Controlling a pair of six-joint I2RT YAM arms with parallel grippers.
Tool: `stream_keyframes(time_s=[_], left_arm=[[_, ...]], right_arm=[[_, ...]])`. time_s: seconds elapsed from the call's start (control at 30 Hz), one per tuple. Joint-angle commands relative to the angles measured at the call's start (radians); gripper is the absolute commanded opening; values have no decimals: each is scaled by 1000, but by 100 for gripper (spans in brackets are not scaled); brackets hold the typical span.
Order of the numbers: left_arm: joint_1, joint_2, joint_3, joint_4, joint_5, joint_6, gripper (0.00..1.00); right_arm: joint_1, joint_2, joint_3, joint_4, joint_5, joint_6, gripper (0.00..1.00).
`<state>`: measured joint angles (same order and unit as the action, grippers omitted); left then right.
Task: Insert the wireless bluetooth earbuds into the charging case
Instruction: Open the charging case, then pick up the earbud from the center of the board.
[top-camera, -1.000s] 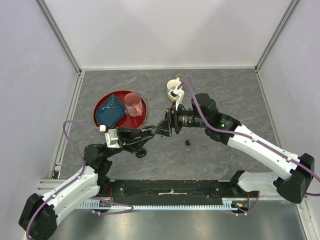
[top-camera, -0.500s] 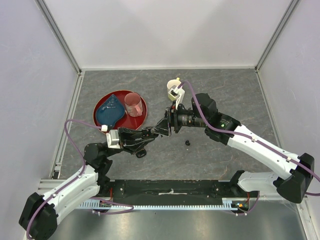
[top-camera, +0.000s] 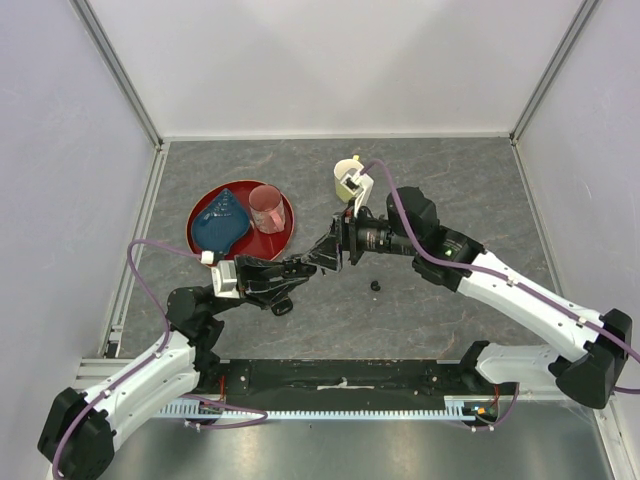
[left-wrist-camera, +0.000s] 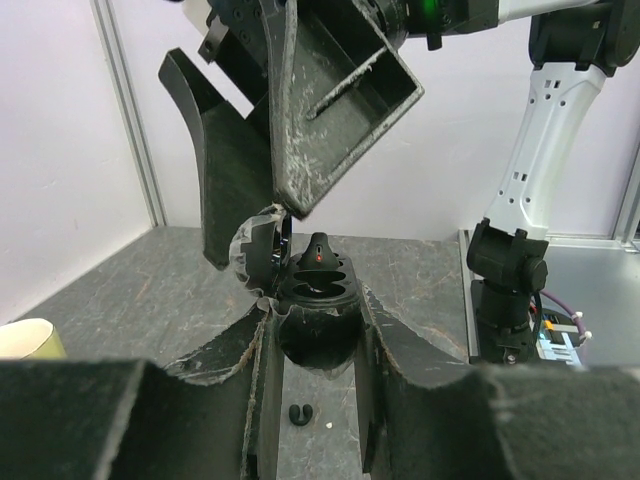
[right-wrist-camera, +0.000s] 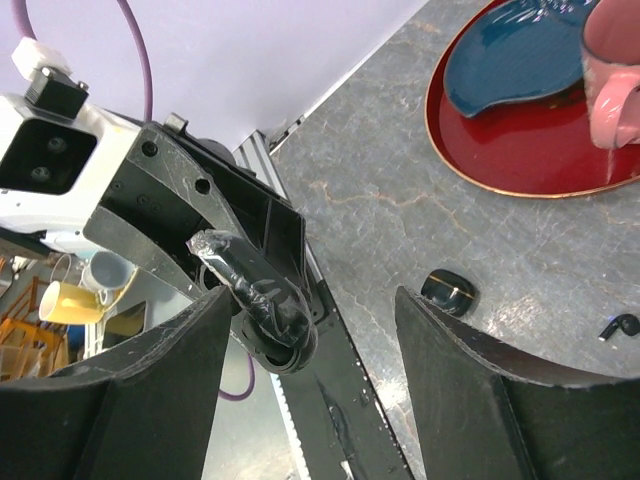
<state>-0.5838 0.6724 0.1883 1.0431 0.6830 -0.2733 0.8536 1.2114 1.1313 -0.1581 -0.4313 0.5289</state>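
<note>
My left gripper (top-camera: 300, 268) is shut on the small black charging case (left-wrist-camera: 318, 318) and holds it above the table, its taped lid (left-wrist-camera: 262, 252) open. One black earbud (left-wrist-camera: 318, 257) with a red light sits upright in the case's top. My right gripper (top-camera: 328, 255) hangs just over the case, open, with nothing between its fingers (left-wrist-camera: 330, 110). In the right wrist view the case (right-wrist-camera: 272, 312) shows between its spread jaws, closer to the left one. Another earbud (top-camera: 376, 286) lies loose on the table, and it shows below the case (left-wrist-camera: 296, 412).
A second black case (top-camera: 283, 306) lies shut on the table under my left gripper. A red tray (top-camera: 282, 238) at the left holds a blue plate (top-camera: 222, 222) and a pink cup (top-camera: 266, 208). A yellow mug (top-camera: 346, 176) stands behind the right wrist.
My right gripper's jaws have spread wider and drawn slightly back from the case. The left gripper has kept its hold on the case and barely moved.
</note>
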Motion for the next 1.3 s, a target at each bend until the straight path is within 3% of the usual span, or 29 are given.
stream_keyframes(time_s=[0.0, 0.23, 0.37, 0.4, 0.53, 0.67, 0.77, 0.93, 1.27], left_arm=[[1, -14, 17, 12, -13, -6, 2], [1, -31, 16, -5, -31, 5, 2], [1, -40, 16, -14, -39, 9, 2], [1, -42, 17, -17, -40, 11, 2], [1, -63, 14, -34, -49, 17, 2], [1, -73, 7, -35, -53, 17, 2], [1, -77, 5, -37, -54, 17, 2], [1, -79, 2, -41, -59, 17, 2], [1, -68, 2, -34, -60, 14, 2]], right_arm=[[-1, -56, 38, 63, 37, 8, 74], [-2, -82, 35, 58, 57, 3, 76], [-19, -131, 21, -27, 182, -18, 76], [-27, -142, 15, -53, 284, -18, 75], [-111, -181, -31, -201, 446, -18, 70], [-272, -148, -147, -287, 352, -36, 64], [-310, -110, -237, -288, 286, -55, 55], [-307, -36, -318, -253, 138, -109, 44], [-203, 131, -323, -233, 264, -119, 43]])
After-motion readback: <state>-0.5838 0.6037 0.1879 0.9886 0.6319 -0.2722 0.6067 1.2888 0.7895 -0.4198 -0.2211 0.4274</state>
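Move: From the right hand, the earbud it heads for lies on the table about 7 cm ahead, 14 cm to the right and some 30 cm below. Another earbud lies about 12 cm ahead and 1 cm right of the hand, and a black round case 1 cm ahead and 9 cm left, both at table height. The open charging case, in the left fingers, is 4 cm back, 3 cm left and 3 cm below. From the left hand the first earbud is roughly 10 cm ahead, 18 cm right, 27 cm down. Up about 3 cm first, the right hand comes free of the charging case's already open lid, then swings right some 13 cm and slightly forward while plunging over 20 cm towards the earbud on the table. Its fingers tip from sideways to steeply downward and close to under half open, holding nothing. The left hand keeps its grip on the case, easing up about a centimetre. ##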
